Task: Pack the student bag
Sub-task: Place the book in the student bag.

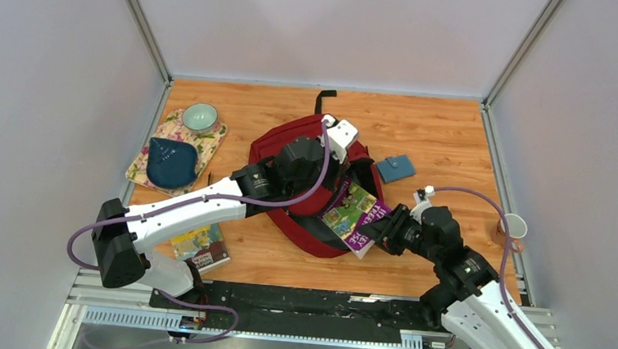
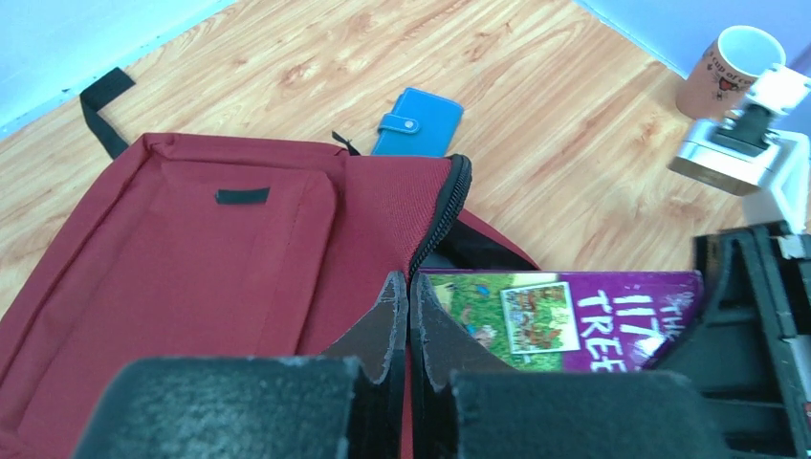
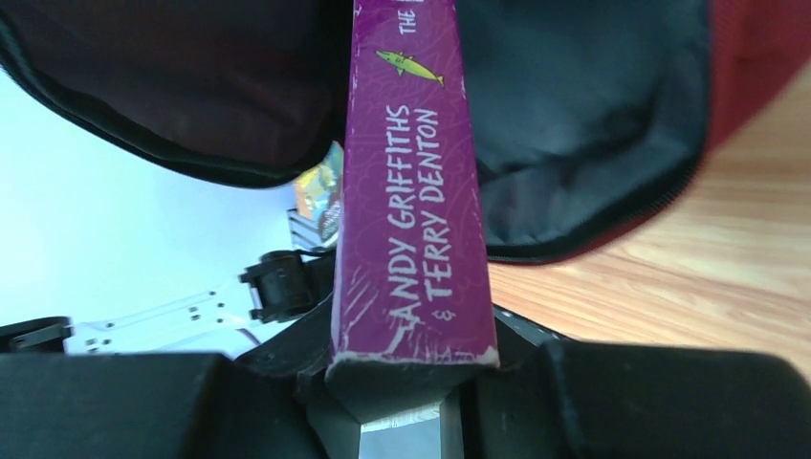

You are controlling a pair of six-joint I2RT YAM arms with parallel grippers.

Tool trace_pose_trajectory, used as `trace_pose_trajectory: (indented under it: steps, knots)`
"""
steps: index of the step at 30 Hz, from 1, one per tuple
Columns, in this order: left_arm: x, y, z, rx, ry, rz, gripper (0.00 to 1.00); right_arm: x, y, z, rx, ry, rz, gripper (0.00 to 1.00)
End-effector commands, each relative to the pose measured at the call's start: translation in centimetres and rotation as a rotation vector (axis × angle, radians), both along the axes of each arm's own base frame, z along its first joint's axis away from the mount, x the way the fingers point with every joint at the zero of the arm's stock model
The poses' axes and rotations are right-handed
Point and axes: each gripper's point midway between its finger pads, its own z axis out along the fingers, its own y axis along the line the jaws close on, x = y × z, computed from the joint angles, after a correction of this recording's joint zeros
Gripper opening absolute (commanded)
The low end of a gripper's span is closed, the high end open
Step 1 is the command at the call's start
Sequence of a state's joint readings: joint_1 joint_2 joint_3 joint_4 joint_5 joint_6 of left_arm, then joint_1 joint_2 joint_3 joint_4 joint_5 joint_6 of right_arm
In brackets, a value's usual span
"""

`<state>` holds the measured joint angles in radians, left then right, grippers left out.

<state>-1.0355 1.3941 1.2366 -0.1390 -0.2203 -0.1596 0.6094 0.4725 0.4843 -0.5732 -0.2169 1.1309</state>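
The student bag, dark red, lies flat in the middle of the table with its zipper mouth gaping toward the right. My left gripper is shut on the bag's fabric beside the zipper and holds that edge of the mouth up. In the right gripper is a purple book, clamped at its lower end. The book's far end reaches into the bag's dark opening. Its green-and-purple cover shows just right of my left fingers.
A blue wallet lies right of the bag. A mug stands near the right edge. On the left, a floral mat holds a green bowl and a dark blue pouch. Another book lies front left.
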Motion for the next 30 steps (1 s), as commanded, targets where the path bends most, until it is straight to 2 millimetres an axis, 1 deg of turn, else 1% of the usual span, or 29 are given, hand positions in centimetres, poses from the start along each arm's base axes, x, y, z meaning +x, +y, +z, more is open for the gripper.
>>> trace_pose_trajectory:
  steps: [1, 2, 3, 4, 5, 6, 7, 8, 10, 13, 14, 15, 16, 17, 18, 19, 21, 22, 23, 24, 25, 26, 27, 28, 29, 30]
  knots:
    - [-0.8, -0.7, 3.8, -0.102, -0.075, -0.064, 0.0, 2.6, 3.4, 8.0, 0.28, -0.206, 0.059, 0.0]
    - [-0.8, -0.7, 3.7, -0.103, -0.074, -0.067, 0.0, 2.9, 3.6, 7.4, 0.293, -0.196, 0.059, 0.0]
    - [-0.8, -0.7, 3.8, -0.104, -0.074, -0.068, 0.0, 3.3, 3.9, 8.2, 0.336, -0.22, 0.059, 0.0]
    - [-0.8, -0.8, 3.8, -0.105, -0.073, -0.068, 0.0, 3.5, 4.3, 8.6, 0.379, -0.214, 0.06, 0.0]
    - [-0.8, -0.8, 3.9, -0.107, -0.074, -0.069, 0.0, 4.1, 4.6, 7.4, 0.383, -0.183, 0.051, 0.0]
    - [-0.9, -0.8, 4.0, -0.109, -0.074, -0.069, 0.0, 4.4, 4.9, 7.8, 0.409, -0.199, 0.05, 0.0]
    - [-0.8, -0.8, 4.0, -0.111, -0.075, -0.069, 0.0, 4.8, 5.0, 7.7, 0.427, -0.189, 0.036, 0.0]
    - [-0.8, -0.7, 4.1, -0.116, -0.075, -0.067, 0.0, 5.5, 5.2, 7.0, 0.421, -0.177, 0.022, 0.0]
    - [-0.9, -0.7, 4.4, -0.124, -0.077, -0.066, 0.0, 6.5, 5.3, 6.9, 0.423, -0.197, -0.01, 0.0]
    - [-1.0, -0.7, 4.5, -0.133, -0.074, -0.068, 0.0, 8.4, 5.5, 5.9, 0.401, -0.194, -0.059, 0.0]
    - [-1.1, -0.7, 4.6, -0.136, -0.074, -0.07, 0.0, 8.8, 5.7, 6.4, 0.421, -0.216, -0.063, 0.0]
    - [-1.1, -0.7, 4.6, -0.135, -0.075, -0.071, 0.0, 9.5, 6.1, 5.1, 0.406, -0.183, -0.073, 0.0]
    - [-1.1, -0.6, 4.6, -0.135, -0.075, -0.071, 0.0, 9.9, 6.4, 5.2, 0.413, -0.179, -0.075, 0.0]
    - [-1.1, -0.6, 4.6, -0.138, -0.075, -0.072, 0.0, 10.3, 6.6, 5.8, 0.434, -0.201, -0.074, 0.0]
    - [-1.2, -0.6, 4.6, -0.141, -0.076, -0.075, 0.0, 10.7, 6.8, 5.5, 0.436, -0.192, -0.079, 0.0]
    - [-1.3, -0.5, 4.7, -0.145, -0.076, -0.076, 0.0, 11.6, 7.1, 4.7, 0.423, -0.172, -0.099, 0.0]
    - [-1.4, -0.6, 4.9, -0.152, -0.077, -0.083, 0.0, 12.8, 7.4, 4.5, 0.424, -0.166, -0.122, 0.0]
    - [-1.5, -0.6, 4.9, -0.153, -0.077, -0.086, 0.0, 13.8, 7.5, 3.2, 0.4, -0.145, -0.156, 0.0]
    - [-1.6, -0.7, 5.0, -0.155, -0.077, -0.094, 0.0, 14.5, 7.6, 3.8, 0.414, -0.167, -0.178, 0.0]
    - [-1.6, -0.6, 5.0, -0.155, -0.075, -0.093, 0.0, 15.1, 7.6, 3.8, 0.415, -0.17, -0.202, 0.0]
    - [-1.6, -0.6, 4.9, -0.156, -0.072, -0.093, 0.0, 16.3, 7.4, 2.6, 0.396, -0.157, -0.253, 0.0]
    - [-1.7, -0.7, 4.8, -0.155, -0.067, -0.095, 0.0, 17.2, 7.7, 3.6, 0.42, -0.182, -0.264, 0.0]
    - [-1.7, -0.7, 4.9, -0.158, -0.068, -0.097, 0.0, 17.8, 8.0, 3.5, 0.417, -0.183, -0.269, 0.0]
    - [-1.7, -0.7, 4.6, -0.157, -0.063, -0.094, 0.0, 18.3, 8.4, 3.4, 0.417, -0.177, -0.272, 0.01]
    - [-1.7, -0.7, 4.6, -0.158, -0.061, -0.095, 0.0, 19.2, 9.0, 2.5, 0.398, -0.155, -0.278, 0.04]
    - [-1.7, -0.7, 4.4, -0.157, -0.059, -0.095, 0.0, 19.6, 9.3, 1.9, 0.386, -0.143, -0.282, 0.08]
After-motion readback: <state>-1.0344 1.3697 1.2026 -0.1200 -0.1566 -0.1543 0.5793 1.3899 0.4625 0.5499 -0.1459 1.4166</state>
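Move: The opening of the student bag, where I'm taking the book, lies about 8 cm ahead of my right hand, 7 cm to its left and some 7 cm lower. The blue wallet is roughly 15 cm ahead and 6 cm to the right of that hand, down on the table. My left hand holds the flap's zip edge raised, with the opening about 5 cm back, 2 cm left and 18 cm below it. I push the book into the bag under the raised flap with my right hand, going about 15 cm forward and 8 cm left, first rising a little, then sinking some 5 cm. My wrist rolls about 15 degrees, left side up, and turns slightly clockwise while my fingers keep their pinch. My left hand stays almost in place, holding the flap open. ##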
